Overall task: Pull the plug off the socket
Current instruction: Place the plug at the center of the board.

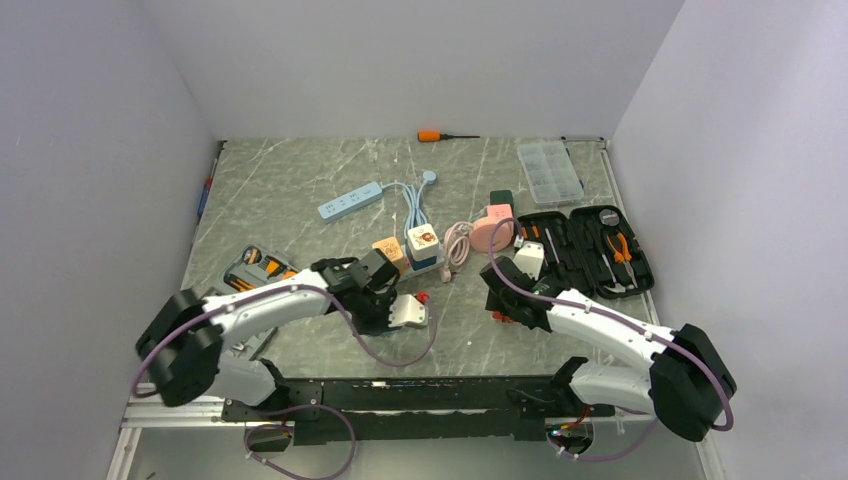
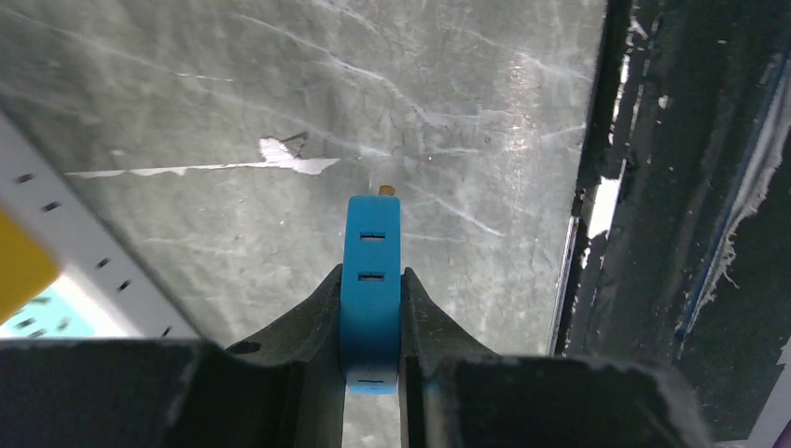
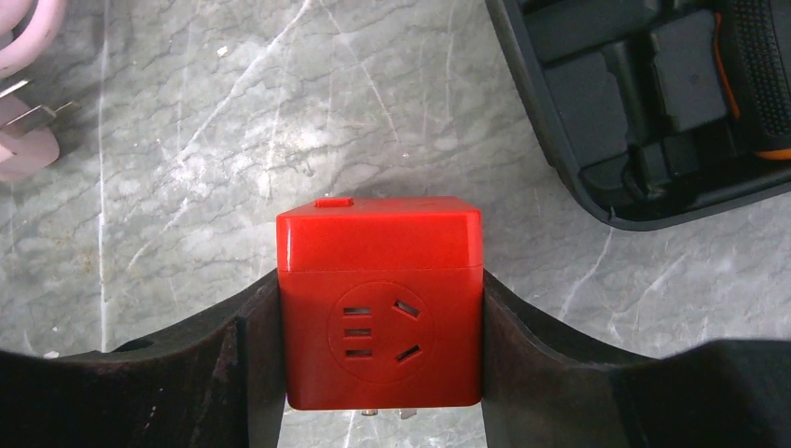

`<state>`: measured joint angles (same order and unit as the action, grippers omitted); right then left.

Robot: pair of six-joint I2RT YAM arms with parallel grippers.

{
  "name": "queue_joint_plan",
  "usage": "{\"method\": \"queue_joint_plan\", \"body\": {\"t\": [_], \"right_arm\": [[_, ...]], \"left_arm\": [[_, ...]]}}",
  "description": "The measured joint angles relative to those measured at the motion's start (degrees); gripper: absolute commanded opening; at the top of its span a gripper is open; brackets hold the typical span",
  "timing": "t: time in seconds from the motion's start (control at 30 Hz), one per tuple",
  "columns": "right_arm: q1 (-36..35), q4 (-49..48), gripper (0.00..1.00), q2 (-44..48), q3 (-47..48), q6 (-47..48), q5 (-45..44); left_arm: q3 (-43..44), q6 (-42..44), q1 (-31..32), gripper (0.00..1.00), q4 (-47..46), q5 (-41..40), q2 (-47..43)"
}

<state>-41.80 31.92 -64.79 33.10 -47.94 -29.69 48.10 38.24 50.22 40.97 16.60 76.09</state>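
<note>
My right gripper [image 1: 507,300] [image 3: 380,276] is shut on the plug [image 3: 380,245], a red cube with an outlet face toward the camera. Its metal prongs show bare under it, above the marble table, joined to nothing. In the top view only a bit of the plug's red [image 1: 498,316] shows under the fingers. My left gripper [image 1: 390,305] [image 2: 371,276] is shut on the socket [image 2: 371,245], seen edge-on as a narrow blue slotted bar with a brass tip. From above, the socket [image 1: 410,314] is mostly hidden under the gripper.
A light-blue power strip [image 1: 350,200], cube adapters on a strip [image 1: 420,246] and a pink plug with cord [image 1: 482,232] lie mid-table. An open black tool case [image 1: 590,250] is right, a clear box [image 1: 549,170] and an orange screwdriver [image 1: 440,135] behind, a tool tray [image 1: 255,270] left.
</note>
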Motion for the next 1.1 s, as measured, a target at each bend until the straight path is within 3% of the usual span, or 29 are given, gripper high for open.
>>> {"method": "queue_joint_plan", "body": {"t": [0.2,0.27,0.3,0.4,0.47,0.73,0.93,1.1], "right_arm": [[1.42,0.55,0.61,0.2,-0.11,-0.76,-0.04],[1.81,0.52,0.66,0.17,-0.2,-0.74,0.02],[1.99,0.44,0.68,0.15,-0.24,-0.74,0.17],[2.14,0.0,0.73,0.07,-0.61,-0.72,0.42],[2.23,-0.35,0.75,0.07,-0.79,-0.72,0.74],[2.29,-1.33,0.82,1.2,-0.83,-0.48,1.33],[2.34,-0.61,0.91,1.9,1.18,1.09,1.22],[2.23,0.15,1.0,3.17,6.6,3.74,1.07]], "left_arm": [[2.73,-3.63,3.48,0.0,-2.62,-2.16,7.41],[2.75,-4.07,5.01,0.05,-3.28,-2.19,7.93],[2.91,-4.26,5.77,0.14,-3.28,-2.56,8.44],[3.5,-4.74,6.45,0.74,-3.61,-2.69,9.16],[3.58,-4.7,6.69,0.97,-3.89,-2.71,9.99],[4.66,-5.95,8.11,0.99,-2.01,-1.77,10.47],[11.02,-5.64,7.56,1.0,2.73,0.72,5.73],[20.37,-3.63,-0.39,0.99,9.77,8.04,1.29]]}}
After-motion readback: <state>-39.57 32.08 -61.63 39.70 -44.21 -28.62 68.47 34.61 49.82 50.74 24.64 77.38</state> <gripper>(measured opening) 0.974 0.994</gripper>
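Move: The blue plug, held by the left hand, has its bare landing spot about 3 cm to the right, 1 cm back and 5 cm below; the white power strip's middle is some 13 cm ahead, 7 cm right and 3 cm lower. The red plug's spot lies nearly straight under the right hand, 3 cm down, 1 cm right; the pink plug is 8 cm ahead and 14 cm left, the black tool case 12 cm ahead and 17 cm right, both 2 cm lower. The blue plug, still pinched, is carried about 3 cm right and 3 cm down to the bare tabletop by the left hand, which opens wide, lets go, and rises some 11 cm, drifting a little farther right. The red plug is shifted about 1 cm right; the right fingers ease open from it and that hand lifts some 4 cm, slightly forward. ##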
